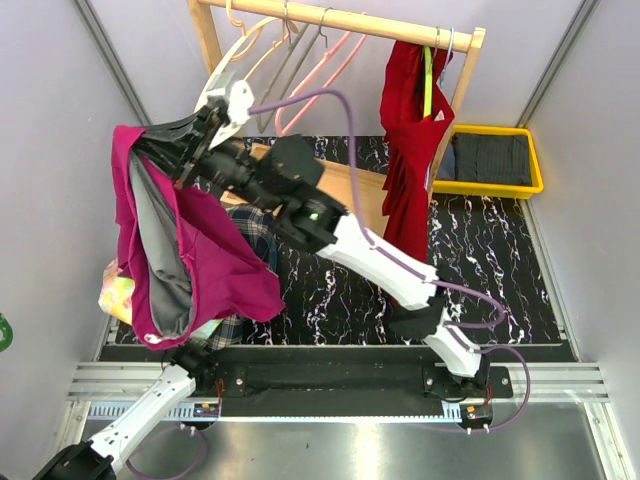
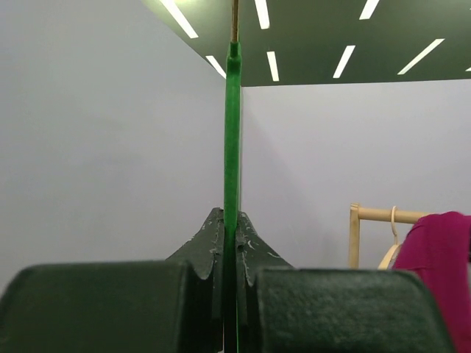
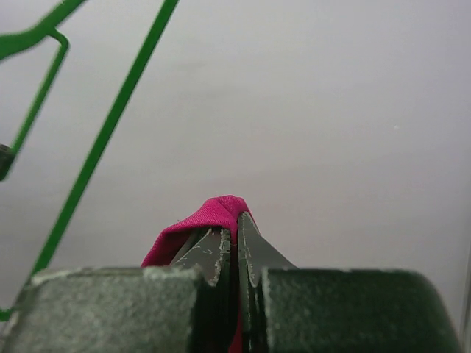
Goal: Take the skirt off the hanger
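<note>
The magenta skirt (image 1: 215, 260) with its grey lining hangs in the air over the table's left side. My right gripper (image 1: 168, 150) reaches across from the right and is shut on the skirt's top edge. In the right wrist view a fold of the skirt (image 3: 210, 217) is pinched at my right gripper (image 3: 234, 220), and the green wire hanger (image 3: 96, 147) slants past on the left. My left gripper (image 2: 230, 217) is shut on the hanger (image 2: 232, 132), which stands straight up from the jaws. In the top view my left gripper is out of frame.
A wooden rack (image 1: 340, 20) at the back carries pink and pale hangers (image 1: 320, 75) and a red garment (image 1: 405, 150). A yellow bin (image 1: 495, 160) with dark cloth sits at back right. Loose clothes (image 1: 120, 290) lie on the table under the skirt.
</note>
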Robot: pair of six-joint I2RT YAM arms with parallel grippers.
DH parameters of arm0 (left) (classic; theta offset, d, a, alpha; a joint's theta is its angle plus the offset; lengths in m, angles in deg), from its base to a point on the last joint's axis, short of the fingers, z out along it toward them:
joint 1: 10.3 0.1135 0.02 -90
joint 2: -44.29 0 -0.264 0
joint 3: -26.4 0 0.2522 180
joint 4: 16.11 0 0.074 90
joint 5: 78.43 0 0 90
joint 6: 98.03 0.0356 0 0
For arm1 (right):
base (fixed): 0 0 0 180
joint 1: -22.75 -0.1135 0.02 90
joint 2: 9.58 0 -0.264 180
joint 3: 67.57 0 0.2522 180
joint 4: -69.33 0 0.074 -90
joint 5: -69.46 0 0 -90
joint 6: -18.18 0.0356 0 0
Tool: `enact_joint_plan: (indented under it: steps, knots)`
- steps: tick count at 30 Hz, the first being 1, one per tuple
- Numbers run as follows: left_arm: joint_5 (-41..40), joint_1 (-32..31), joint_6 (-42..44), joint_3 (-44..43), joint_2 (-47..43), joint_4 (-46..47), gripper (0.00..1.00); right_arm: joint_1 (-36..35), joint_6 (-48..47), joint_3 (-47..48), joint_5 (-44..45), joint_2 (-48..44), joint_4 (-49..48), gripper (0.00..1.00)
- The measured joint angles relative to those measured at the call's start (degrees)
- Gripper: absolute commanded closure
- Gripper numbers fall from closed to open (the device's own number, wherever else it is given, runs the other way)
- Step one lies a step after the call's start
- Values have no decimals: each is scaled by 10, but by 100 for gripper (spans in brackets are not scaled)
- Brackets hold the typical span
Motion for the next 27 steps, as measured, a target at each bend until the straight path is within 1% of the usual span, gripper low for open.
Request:
enact_joint_plan:
  steps: [3,6,9,12,14,15,16,17,18,19,22,23,24,26,27]
  knots:
    - [7,2,-1,9,-9,-7,100,0,-23,11,3,47,-50,98]
    - [9,3,-7,12,-12,-16,100,0,-54,17,26,84,-81,98]
    - [14,5,-13,13,-14,-21,100,3,-73,-14,43,87,-87,98]
    - [24,6,-21,15,-15,-28,100,13,-84,-49,61,87,-62,98]
    - [35,7,-26,15,-15,-33,100,19,-84,-80,72,83,-40,95]
    - [41,7,-29,15,-15,-36,100,21,-83,-105,75,76,-29,93]
    - [49,7,-32,15,-15,-38,100,24,-79,-144,78,65,-14,86]
    - [59,7,-38,15,-15,-40,100,26,-70,-203,83,47,-1,83]
    - [66,7,-42,15,-14,-42,100,27,-64,-244,86,34,12,79]
    - [77,7,-46,15,-13,-42,100,27,-55,-312,88,16,24,70]
    - [113,7,-62,18,-5,-42,100,27,-33,-449,90,-15,43,61]
    - [127,7,-67,18,0,-43,100,27,-25,-500,90,-22,48,55]
    - [140,7,-72,18,9,-43,100,27,-17,-538,92,-26,56,53]
    - [164,7,-85,15,31,-41,100,27,-2,-589,101,-28,68,47]
    - [175,7,-91,12,45,-40,100,29,11,-610,105,-28,73,46]
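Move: The right hand holds the magenta skirt high up; the clothes pile on the basket, where the skirt is going, lies about 55 cm below, some 6 cm ahead and 10 cm to the left. The nearest empty wooden hangers are roughly level with the hand, 9 cm ahead and 10 cm right, and the rack's base board is about 24 cm ahead, 16 cm right and 60 cm down. From the left hand, the pile is some 24 cm ahead, 12 cm right and 57 cm below. Swing the right gripper forward and left over the pile, then drop it steeply, about 50 cm in all, drifting back to the right as the fingers tip from up-left to downward. Open them to about half on the way down to release the skirt. Keep the green hanger pinched in the left gripper and carry it right about 9 cm, with a late push forward, turning it clockwise. ##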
